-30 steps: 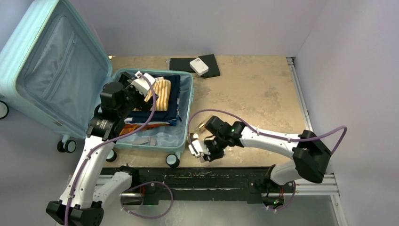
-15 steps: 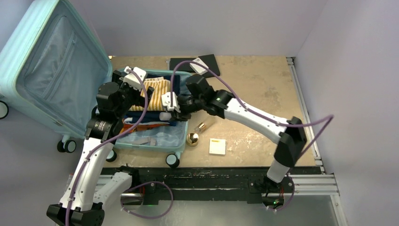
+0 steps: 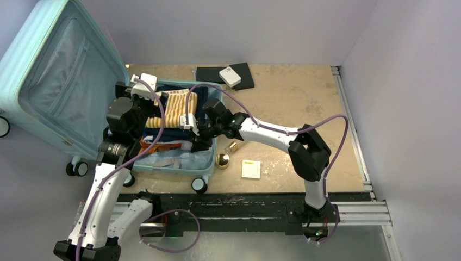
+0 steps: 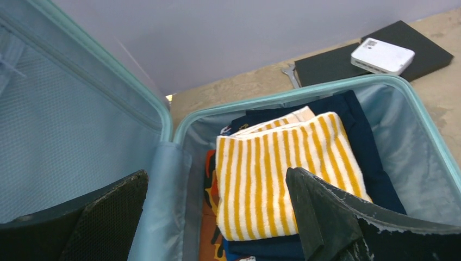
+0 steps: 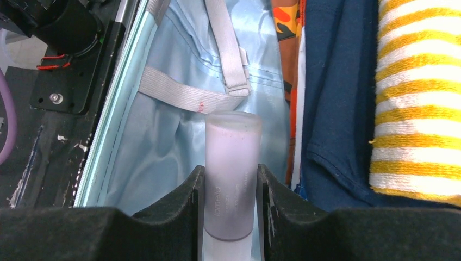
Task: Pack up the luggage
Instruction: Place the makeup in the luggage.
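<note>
The luggage (image 3: 60, 81), a pale mint hard-shell suitcase, lies open with its lid raised at the left. In its base lie a yellow-and-white striped towel (image 3: 173, 107) on navy clothes (image 5: 331, 109) and an orange patterned cloth (image 4: 209, 217). My right gripper (image 3: 191, 133) reaches over the base and is shut on a frosted lilac bottle (image 5: 232, 136), which hangs above the light-blue lining (image 5: 157, 141) and grey straps. My left gripper (image 3: 142, 87) stands wide open over the back left corner of the base, with nothing between its fingers (image 4: 321, 206).
Behind the suitcase lies a black flat case (image 3: 244, 76) with a white box (image 3: 230, 76) on it. To the right of the suitcase's front lie a gold round cap (image 3: 222, 160), a small glass bottle (image 3: 234, 147) and a white square card (image 3: 250, 169).
My right arm has swung from the table's front edge to over the suitcase with the bottle, then sunk toward the front lining. My left gripper has drawn back toward the lid.
</note>
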Motion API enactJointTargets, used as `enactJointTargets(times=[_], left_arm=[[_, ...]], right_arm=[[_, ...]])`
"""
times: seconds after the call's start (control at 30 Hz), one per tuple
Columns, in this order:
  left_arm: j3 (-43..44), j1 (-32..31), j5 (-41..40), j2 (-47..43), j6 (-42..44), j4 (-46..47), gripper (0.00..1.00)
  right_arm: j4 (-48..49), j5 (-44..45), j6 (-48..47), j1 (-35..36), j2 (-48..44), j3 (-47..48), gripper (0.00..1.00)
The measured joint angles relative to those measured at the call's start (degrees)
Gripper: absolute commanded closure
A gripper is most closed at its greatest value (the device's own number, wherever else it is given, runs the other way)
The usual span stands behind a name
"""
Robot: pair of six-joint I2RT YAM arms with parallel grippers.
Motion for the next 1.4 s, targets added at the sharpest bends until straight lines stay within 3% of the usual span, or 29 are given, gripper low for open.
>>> enactJointTargets(times=[0.13, 0.23, 0.27, 0.3, 0.67, 1.1, 1.2, 1.4], left_arm=[[0.0, 0.0, -4.2, -0.5, 1.1, 1.6, 0.01], [0.2, 0.0, -6.5, -1.6, 2.2, 2.3, 0.01], [0.5, 0.0, -7.4, -2.0, 2.6, 2.5, 0.01], [0.8, 0.0, -8.1, -2.3, 3.0, 2.6, 0.01], [5.0, 0.0, -14.4, -1.6, 7.2, 3.5, 0.01], [7.6, 0.0, -15.3, 0.3, 10.9, -2.4, 0.01], [6.4, 0.0, -15.1, 1.2, 11.2, -3.4, 0.01], [1.0, 0.0, -15.1, -3.6, 10.9, -3.5, 0.01]], right_arm=[[2.0, -1.0, 1.5, 0.1, 0.9, -1.7, 0.62], [2.0, -1.0, 2.0, 0.2, 0.9, -2.8, 0.32], [2.1, -0.9, 2.3, 0.3, 0.9, -2.9, 0.1], [2.2, -0.9, 2.3, 0.3, 0.9, -2.9, 0.02], [-2.4, -0.1, -0.5, 0.3, -3.5, -2.6, 0.01], [2.6, 22.2, -3.1, -0.5, -33.9, -6.4, 0.01], [2.2, 23.0, -5.0, -4.0, -35.2, -9.4, 0.01], [-3.6, 19.6, -7.8, -17.9, -33.3, -13.1, 0.01]])
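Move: The right hand already holds the makeup tube over the near right corner of the open luggage; the bare lining where it goes lies some 2 cm back and 8 cm below, about level sideways. The striped towel sits about 16 cm ahead and 8 cm left, 6 cm lower. Outside, 13 cm below, the gold compact is 12 cm right and 1 cm back. From the left hand that lining spot is roughly 12 cm back, 20 cm right and 27 cm below. The right fingers lower the makeup tube about 2 cm towards the bare lining, open wide and let it go, then rise steeply, clear the right rim and swing some 20 cm right and 10 cm forward over the table, sinking again late as the wrist turns clockwise. The empty, open left hand drifts left towards the lid, rising and dipping back, turning slightly counter-clockwise. ##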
